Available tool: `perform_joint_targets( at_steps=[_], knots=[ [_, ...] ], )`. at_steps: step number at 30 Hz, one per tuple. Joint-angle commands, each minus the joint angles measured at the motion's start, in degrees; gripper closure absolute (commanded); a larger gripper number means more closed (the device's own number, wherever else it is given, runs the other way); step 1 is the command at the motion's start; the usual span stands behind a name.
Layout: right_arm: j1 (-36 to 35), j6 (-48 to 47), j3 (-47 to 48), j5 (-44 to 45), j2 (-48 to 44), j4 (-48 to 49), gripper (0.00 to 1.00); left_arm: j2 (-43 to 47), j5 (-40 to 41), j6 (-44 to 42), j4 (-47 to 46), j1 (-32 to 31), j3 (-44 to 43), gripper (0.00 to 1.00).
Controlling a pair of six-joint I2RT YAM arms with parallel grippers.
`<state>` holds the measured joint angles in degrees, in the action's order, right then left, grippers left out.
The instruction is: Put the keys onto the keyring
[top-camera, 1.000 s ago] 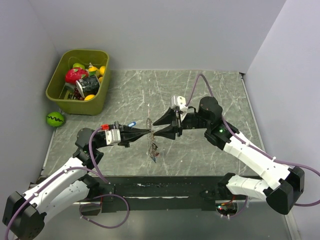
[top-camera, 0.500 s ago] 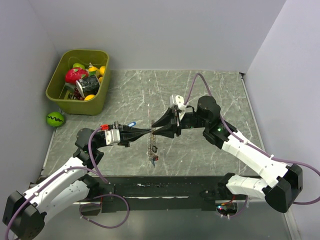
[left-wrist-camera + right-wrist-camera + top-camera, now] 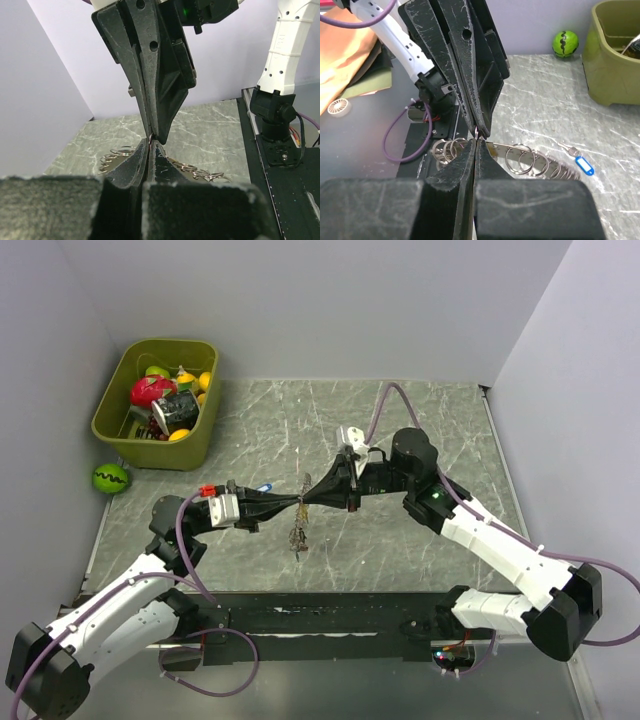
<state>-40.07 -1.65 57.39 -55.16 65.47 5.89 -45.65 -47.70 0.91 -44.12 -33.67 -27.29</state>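
Observation:
The keyring (image 3: 298,532), a chain of silver rings, hangs over the marble table between both gripper tips. My left gripper (image 3: 298,503) is shut on its top from the left. My right gripper (image 3: 310,497) is shut on the same spot from the right, tip to tip. From the right wrist, my right gripper (image 3: 476,140) meets the left gripper's tips at a small ring, and the keyring (image 3: 520,150) trails behind. The left wrist view shows my left gripper (image 3: 150,142) shut and the keyring (image 3: 200,172) below. One of the keys (image 3: 580,162), blue-tagged, lies on the table (image 3: 263,487).
A green bin (image 3: 150,435) of toy fruit and a cup stands at the back left. A green ball (image 3: 110,478) lies beside it off the table's left edge. Walls close in the left, back and right sides.
My right gripper has moved left to the left gripper's tips and shut on the keyring. The hanging keyring sits a little higher. The left arm has barely moved.

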Motion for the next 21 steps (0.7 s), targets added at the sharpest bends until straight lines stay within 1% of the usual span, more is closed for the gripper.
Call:
perform_joint_targets(
  at_steps=[1, 2, 3, 6, 7, 9, 10, 12, 13, 14, 16, 17, 19, 20, 21],
  knots=[
    [0.0, -2.3, 4.5, 3.5, 0.5, -2.7, 1.00, -0.1, -2.5, -0.3, 0.0, -0.6, -4.1, 0.99],
    [0.0, -3.8, 5.5, 3.9, 0.6, -3.9, 1.00, -0.1, -2.6, -2.9, 1.4, -0.6, -4.5, 0.99],
    [0.0, -4.9, 6.3, 4.4, 0.8, -7.1, 1.00, -0.2, -2.6, -3.6, 5.4, -0.6, -5.8, 0.99],
    [0.1, -7.8, 8.3, 5.8, 0.9, -10.4, 1.00, -0.3, -2.4, -6.5, 11.8, -0.6, -8.6, 0.99],
    [0.0, -8.5, 9.2, 6.4, 1.0, -12.4, 1.00, -0.4, -2.3, -7.7, 15.5, -0.6, -9.3, 0.99],
    [0.0, -10.2, 10.0, 7.0, 1.1, -14.1, 1.00, -0.5, -1.8, -9.2, 19.8, -0.6, -11.1, 0.99],
    [0.0, -10.6, 10.7, 7.3, 1.3, -15.5, 1.00, -0.6, -1.6, -10.3, 23.5, -0.6, -11.7, 0.97],
    [0.1, -11.7, 11.3, 8.3, 1.8, -16.8, 1.00, -0.8, -0.8, -11.7, 26.9, -0.6, -13.5, 0.89],
    [0.0, -12.1, 11.8, 8.6, 1.9, -17.5, 1.00, -0.8, -0.5, -13.0, 30.5, -0.6, -14.1, 0.84],
    [0.0, -12.6, 12.0, 9.9, 2.1, -18.4, 1.00, -1.1, 0.1, -13.6, 32.0, -0.6, -14.7, 0.74],
    [0.1, -13.3, 13.1, 10.8, 2.5, -19.8, 1.00, -1.6, 1.7, -15.1, 35.3, -0.6, -16.7, 0.68],
    [0.1, -14.2, 13.5, 11.4, 2.8, -21.5, 1.00, -2.3, 2.0, -15.5, 38.1, -0.6, -17.4, 0.62],
    [0.1, -15.1, 14.6, 12.4, 3.3, -22.9, 1.00, -3.3, 2.0, -17.7, 41.2, -0.6, -19.9, 0.57],
    [0.1, -16.2, 14.9, 12.7, 3.6, -24.5, 1.00, -4.4, 2.0, -18.6, 45.4, -0.6, -20.9, 0.52],
    [0.0, -16.7, 15.2, 13.2, 3.9, -25.3, 1.00, -5.1, 1.7, -19.4, 47.3, -0.6, -23.0, 0.50]
  ],
)
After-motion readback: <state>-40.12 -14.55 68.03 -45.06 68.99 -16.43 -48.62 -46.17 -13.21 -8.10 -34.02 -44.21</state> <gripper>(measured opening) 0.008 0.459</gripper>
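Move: Both hands face each other with shut fingertips almost meeting on one small ring at the top edge of the keyring, practically at both hand points. The big hoop hangs below, its middle some 7 cm under either hand and about 1 cm back. The blue-tagged key lies on the table roughly 18 cm ahead of both hands, 9 cm to their left and 29 cm below. The left hand gives up its pinch on the small ring, its fingers opening to nearly half while it drifts about 2 cm forward and its fingertips tip down some 15 degrees towards level. The right hand keeps the ring pinched in shut fingers and carries it roughly 3 cm forward, first rising slightly and then sinking to end about 1.5 cm lower, tipping its fingers down some 10 degrees as it turns slightly clockwise. ##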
